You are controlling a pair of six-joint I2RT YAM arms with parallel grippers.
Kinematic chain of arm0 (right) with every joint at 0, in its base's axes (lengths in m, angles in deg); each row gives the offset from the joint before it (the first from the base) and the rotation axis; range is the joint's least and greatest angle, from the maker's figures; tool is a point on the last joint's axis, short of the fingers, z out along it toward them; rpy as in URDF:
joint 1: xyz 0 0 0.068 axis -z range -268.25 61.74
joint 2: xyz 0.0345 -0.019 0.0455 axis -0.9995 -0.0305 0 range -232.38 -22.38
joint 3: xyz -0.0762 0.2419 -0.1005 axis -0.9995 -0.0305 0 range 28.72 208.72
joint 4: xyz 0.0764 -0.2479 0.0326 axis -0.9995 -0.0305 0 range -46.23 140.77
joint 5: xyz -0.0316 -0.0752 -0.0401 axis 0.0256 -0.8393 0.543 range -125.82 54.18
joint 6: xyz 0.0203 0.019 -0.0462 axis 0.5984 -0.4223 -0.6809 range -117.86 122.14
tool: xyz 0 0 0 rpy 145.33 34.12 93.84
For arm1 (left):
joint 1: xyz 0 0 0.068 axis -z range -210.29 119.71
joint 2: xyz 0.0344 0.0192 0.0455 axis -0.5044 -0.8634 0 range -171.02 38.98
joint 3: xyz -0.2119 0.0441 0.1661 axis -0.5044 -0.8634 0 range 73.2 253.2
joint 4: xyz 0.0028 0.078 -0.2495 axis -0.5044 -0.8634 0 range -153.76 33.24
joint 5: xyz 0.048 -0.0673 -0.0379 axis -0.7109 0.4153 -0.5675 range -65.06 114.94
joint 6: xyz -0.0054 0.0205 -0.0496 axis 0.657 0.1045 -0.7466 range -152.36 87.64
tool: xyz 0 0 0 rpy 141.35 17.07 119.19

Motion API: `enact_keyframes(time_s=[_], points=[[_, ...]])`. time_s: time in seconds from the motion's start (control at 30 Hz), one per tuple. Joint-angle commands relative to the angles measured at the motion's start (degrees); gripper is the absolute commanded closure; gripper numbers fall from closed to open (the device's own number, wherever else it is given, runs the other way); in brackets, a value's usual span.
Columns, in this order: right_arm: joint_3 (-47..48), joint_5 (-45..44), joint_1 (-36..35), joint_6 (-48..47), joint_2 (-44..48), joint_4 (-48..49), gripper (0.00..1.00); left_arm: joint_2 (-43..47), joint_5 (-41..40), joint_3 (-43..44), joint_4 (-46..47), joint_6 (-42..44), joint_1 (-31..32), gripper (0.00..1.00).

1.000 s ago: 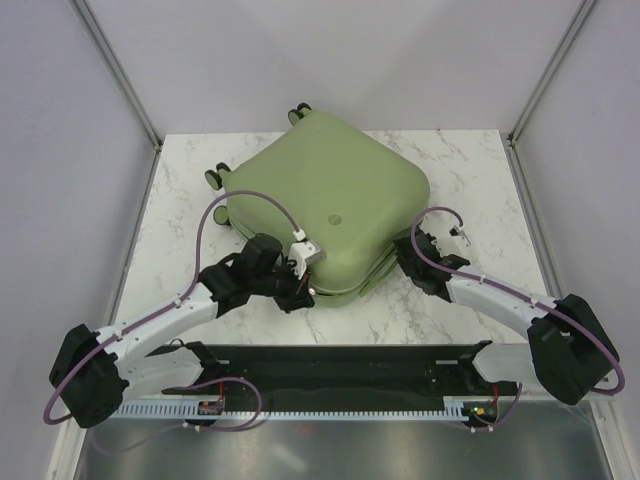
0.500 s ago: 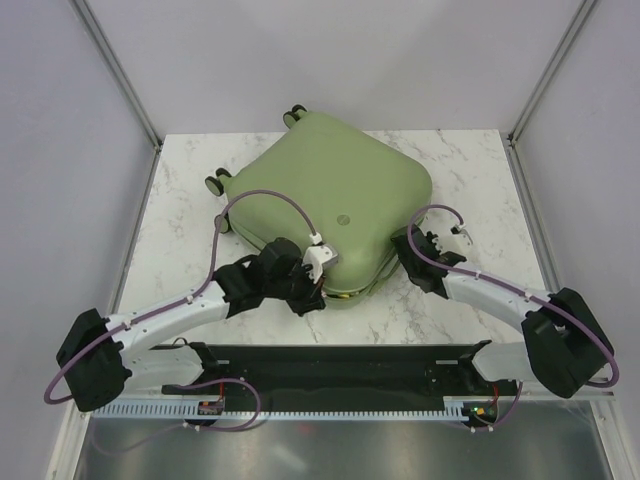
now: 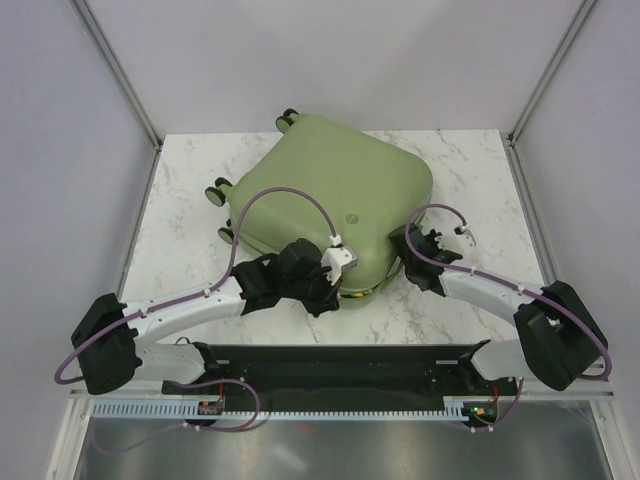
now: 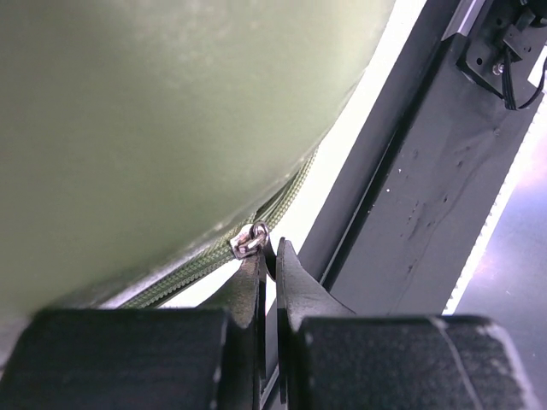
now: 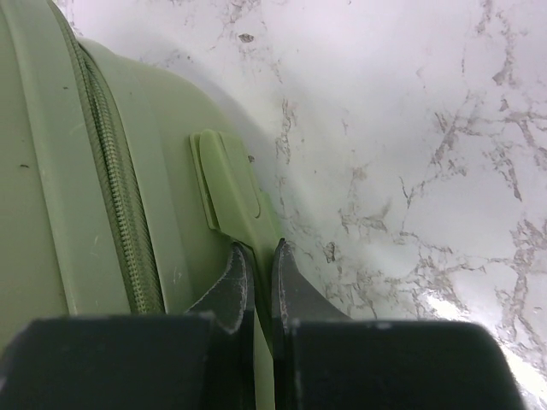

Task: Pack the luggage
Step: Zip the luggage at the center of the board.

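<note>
The luggage (image 3: 330, 190), a pale sage-green hard-shell suitcase, lies flat and closed on the marble table (image 3: 480, 160), with its wheels (image 3: 221, 191) at the far left. My left gripper (image 3: 345, 290) is at its near corner. There it is shut on the metal zipper pull (image 4: 250, 239), right at the fingertips (image 4: 267, 252) on the green zipper seam (image 4: 205, 269). My right gripper (image 3: 398, 240) is shut, its tips (image 5: 256, 249) against the suitcase's right side below a moulded green handle mount (image 5: 224, 179). A green strip of the side handle shows between its fingers.
The black base rail (image 3: 340, 365) runs across the near edge on the near side of the left gripper. Pale enclosure walls with metal posts (image 3: 120, 80) close in the table on the left, right and back. Purple cables loop over both arms.
My left gripper has slid to the right along the suitcase's near edge with the zipper pull. The suitcase has turned slightly, its wheels shifting. The right gripper stays against the side.
</note>
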Motion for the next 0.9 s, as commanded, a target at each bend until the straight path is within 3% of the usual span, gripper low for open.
enact_keyframes(time_s=[0.0,0.23,0.6,0.87], points=[[-2.18,24.49,-4.19,13.78,-3.30,6.00,1.00,-1.36,12.59,9.40,21.67,-2.47,3.69,0.98],[-2.54,24.84,-4.72,13.01,-2.95,7.67,1.00,0.40,7.24,6.86,20.53,-3.87,1.51,0.98],[3.18,25.63,-9.46,4.38,-7.52,4.07,1.00,7.86,4.42,-1.75,20.36,-9.50,-16.06,0.98],[5.10,28.88,-12.80,3.15,-12.70,6.88,1.00,11.03,-2.86,-4.92,15.61,-10.81,-21.08,0.98]])
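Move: My left fingers already pinch the zip pull at the luggage's near edge, its rounded near right corner about 5 cm to the right and level with them; the luggage's middle is some 19 cm ahead and 2 cm to the left. My right fingers already grip the handle on the luggage's right side, roughly 16 cm ahead of my left hand, 18 cm to its right and 5 cm lower. From that right hand the zip pull lies about 16 cm back, 18 cm left and slightly higher. Keeping the zip pull pinched, I barely shift my left hand at first, then sweep it left and forward about 11 cm, turning it some 25 degrees counter-clockwise and staying nearly level. My right hand keeps hold of the handle and goes along, about 5 cm to the left, so both hands haul the luggage over together. ##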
